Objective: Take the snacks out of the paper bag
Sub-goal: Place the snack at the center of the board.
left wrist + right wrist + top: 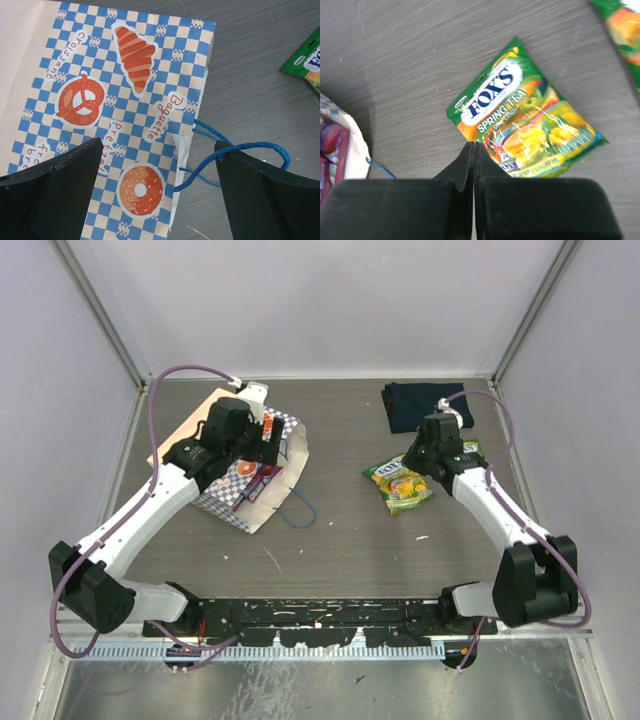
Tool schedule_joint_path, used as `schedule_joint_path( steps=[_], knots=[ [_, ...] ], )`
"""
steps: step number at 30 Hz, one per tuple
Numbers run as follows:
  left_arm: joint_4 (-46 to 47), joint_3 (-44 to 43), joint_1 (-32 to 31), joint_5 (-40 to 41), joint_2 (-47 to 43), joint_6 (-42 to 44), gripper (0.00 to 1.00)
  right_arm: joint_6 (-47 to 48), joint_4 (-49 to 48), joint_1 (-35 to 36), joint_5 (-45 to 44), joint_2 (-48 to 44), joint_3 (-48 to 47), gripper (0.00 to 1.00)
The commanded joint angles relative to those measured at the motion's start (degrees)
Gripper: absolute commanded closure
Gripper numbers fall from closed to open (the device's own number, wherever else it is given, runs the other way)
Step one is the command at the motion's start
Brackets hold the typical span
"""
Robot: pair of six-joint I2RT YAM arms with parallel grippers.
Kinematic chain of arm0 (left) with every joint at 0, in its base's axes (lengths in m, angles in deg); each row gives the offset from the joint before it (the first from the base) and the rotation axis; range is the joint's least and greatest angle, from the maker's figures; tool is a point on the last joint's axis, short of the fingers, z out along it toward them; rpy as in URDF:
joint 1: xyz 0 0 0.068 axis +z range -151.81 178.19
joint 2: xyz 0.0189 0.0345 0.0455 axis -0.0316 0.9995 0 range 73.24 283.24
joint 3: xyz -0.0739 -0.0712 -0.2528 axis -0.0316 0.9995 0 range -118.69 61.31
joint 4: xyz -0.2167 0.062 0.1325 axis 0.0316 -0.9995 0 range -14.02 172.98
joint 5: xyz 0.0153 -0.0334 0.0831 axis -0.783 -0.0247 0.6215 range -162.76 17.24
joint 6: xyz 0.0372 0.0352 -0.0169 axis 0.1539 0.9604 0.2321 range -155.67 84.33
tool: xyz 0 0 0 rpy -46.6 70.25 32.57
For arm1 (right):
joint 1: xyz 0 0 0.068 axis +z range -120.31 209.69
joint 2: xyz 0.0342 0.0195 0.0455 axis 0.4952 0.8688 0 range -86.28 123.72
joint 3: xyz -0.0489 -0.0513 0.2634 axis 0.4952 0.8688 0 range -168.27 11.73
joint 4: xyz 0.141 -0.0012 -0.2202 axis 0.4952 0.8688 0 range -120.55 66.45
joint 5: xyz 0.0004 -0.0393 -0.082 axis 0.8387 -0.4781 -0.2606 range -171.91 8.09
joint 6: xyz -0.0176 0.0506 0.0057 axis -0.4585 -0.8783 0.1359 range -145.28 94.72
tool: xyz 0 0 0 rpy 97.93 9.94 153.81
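The paper bag (pixel 228 502) lies on its side at the left, its checkered face (pixel 135 100) up and its blue cord handles (pixel 240 150) trailing onto the table. Purple and red snacks (pixel 262 475) show in its mouth, and a purple one (pixel 332 150) shows in the right wrist view too. My left gripper (pixel 160 175) hovers open over the bag's mouth edge, one finger (pixel 55 195) on each side. A green snack packet (pixel 525 120) lies on the table. My right gripper (pixel 473 145) is shut and empty at that packet's edge. A second green packet (pixel 620 25) lies beyond it.
A dark navy folded cloth (pixel 415 405) lies at the back right, behind my right gripper (pixel 412 462). The second green packet (pixel 468 450) lies partly under the right arm. Bare grey tabletop (pixel 340 440) separates the bag from the packets. White walls enclose the table.
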Motion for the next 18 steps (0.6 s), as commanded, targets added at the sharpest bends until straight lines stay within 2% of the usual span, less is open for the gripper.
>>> schedule_joint_path(
  steps=[1,7,12,15,18],
  knots=[
    [2.5,-2.3,0.3,-2.0,0.8,-0.8,0.04,9.6,-5.6,0.5,11.0,8.8,-2.0,0.99],
    [2.7,-0.8,0.3,-1.3,-1.3,-0.9,0.04,10.1,-10.6,1.7,16.9,19.2,-3.0,0.99],
    [2.5,0.4,0.3,-0.7,-2.0,-1.1,0.04,9.8,-11.5,2.7,18.0,24.3,-2.8,0.99],
    [2.3,0.6,0.3,-0.5,-1.8,-1.0,0.04,9.5,-11.5,2.7,18.3,24.6,-2.5,0.99],
    [2.3,0.5,0.3,-0.4,-1.8,-1.0,0.04,8.9,-11.5,2.7,17.3,21.0,-2.7,0.99]
  ],
)
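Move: The snack, the Fox's candy pouch, lies almost straight under the closed right fingertips, roughly 13 cm below and a couple of centimetres ahead, level sideways. The second candy pouch is about 9 cm ahead of the right hand and 15 cm to its right; the dark folded cloth is some 21 cm ahead and 6 cm right. From the left hand the snack is about 28 cm right, 1 cm ahead and 23 cm lower. Drop the right gripper about 11 cm onto the left part of the snack, swinging it some 6 cm left as it sinks, with the fingers kept shut. Tip the fingers more steeply down and turn the wrist about 20 degrees counter-clockwise. Once low, ease the last couple of centimetres left, fingertips against the pouch to push it along the table. ##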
